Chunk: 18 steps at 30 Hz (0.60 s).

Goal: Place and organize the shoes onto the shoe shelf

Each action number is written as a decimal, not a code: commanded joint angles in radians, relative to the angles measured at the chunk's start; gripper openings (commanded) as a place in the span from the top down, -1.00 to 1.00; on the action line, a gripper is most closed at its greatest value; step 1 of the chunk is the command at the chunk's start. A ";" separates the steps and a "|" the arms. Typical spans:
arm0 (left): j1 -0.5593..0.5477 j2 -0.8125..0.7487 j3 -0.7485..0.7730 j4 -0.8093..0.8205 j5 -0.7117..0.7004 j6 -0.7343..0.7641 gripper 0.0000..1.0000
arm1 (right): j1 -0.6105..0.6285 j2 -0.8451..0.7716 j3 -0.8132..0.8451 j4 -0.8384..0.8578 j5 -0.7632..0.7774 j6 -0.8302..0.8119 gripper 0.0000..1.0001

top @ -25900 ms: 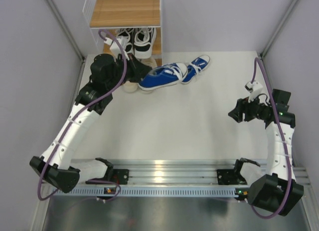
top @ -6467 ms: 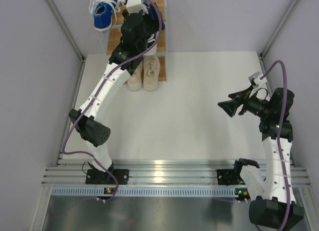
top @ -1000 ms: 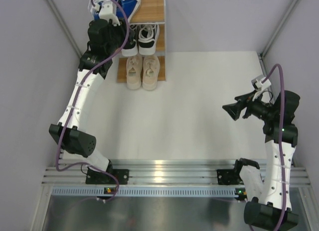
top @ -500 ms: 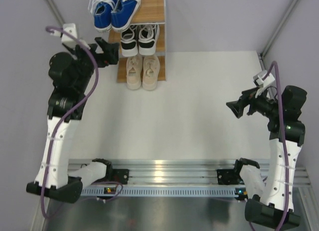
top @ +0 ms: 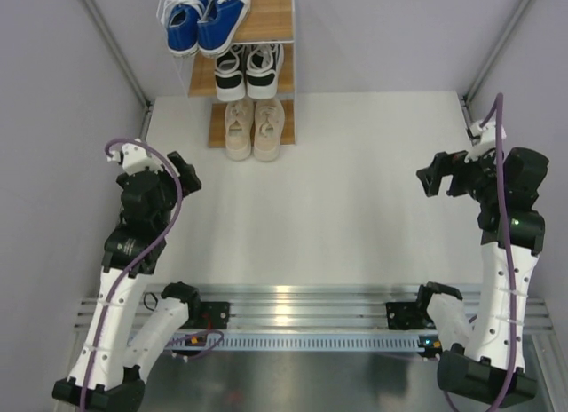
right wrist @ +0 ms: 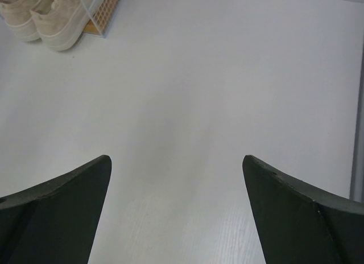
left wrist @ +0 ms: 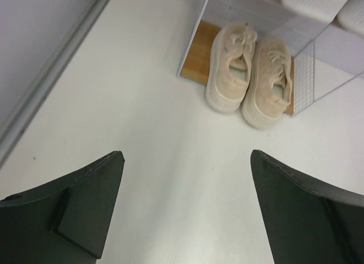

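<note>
The shoe shelf (top: pixel 279 5) stands at the back of the table with all the shoes on it. Blue sneakers (top: pixel 206 18) sit on the top board, black-and-white sneakers (top: pixel 244 71) on the middle board, and beige sneakers (top: pixel 254 128) on the lowest board. The left wrist view shows the beige sneakers (left wrist: pixel 250 89) ahead of my left gripper (left wrist: pixel 186 156), which is open and empty. In the overhead view that left gripper (top: pixel 185 170) hangs over the table's left side, well short of the shelf. My right gripper (top: pixel 432 175) is open and empty at the right side; its own view catches the beige sneakers (right wrist: pixel 40 16) far off.
Metal corner posts (top: pixel 114 48) and grey walls close in the table on both sides. The arm bases sit on a rail (top: pixel 293 310) along the near edge. The shelf's white wire frame (left wrist: pixel 310 70) shows beside the beige pair.
My left arm has pulled back from the shelf toward the near left, its gripper opening wide. The right gripper has opened further and drawn back slightly to the right.
</note>
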 commanded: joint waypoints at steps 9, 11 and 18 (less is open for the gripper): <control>0.003 -0.166 -0.140 -0.106 0.115 -0.220 -0.96 | -0.016 -0.043 -0.015 0.084 0.449 0.174 -0.99; 0.003 -0.177 -0.143 -0.118 0.139 -0.232 -0.96 | -0.016 -0.042 -0.025 0.085 0.552 0.226 -0.99; 0.003 -0.207 -0.148 -0.152 0.162 -0.251 -0.96 | -0.016 -0.029 -0.035 0.076 0.642 0.263 -0.99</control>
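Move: No shoe is left on the table, and both hands are empty. From the left gripper, the beige shoes on the bottom board stand about 32 cm ahead, 14 cm to the right and 26 cm lower. The black-and-white shoes are on the board above them, some 8 cm below hand height. The blue shoes on top are about 32 cm ahead, 9 cm right and 10 cm up. From the right gripper, the beige shoes lie 32 cm ahead, 50 cm left and 25 cm down. Swing the open, empty right gripper about 9 cm to the right, away from the shelf, turning it clockwise by some 35 degrees. Meanwhile lower the left gripper, drawing it back and slightly right, away from the blue shoes, and roll its left side down; keep it open and touch nothing. ##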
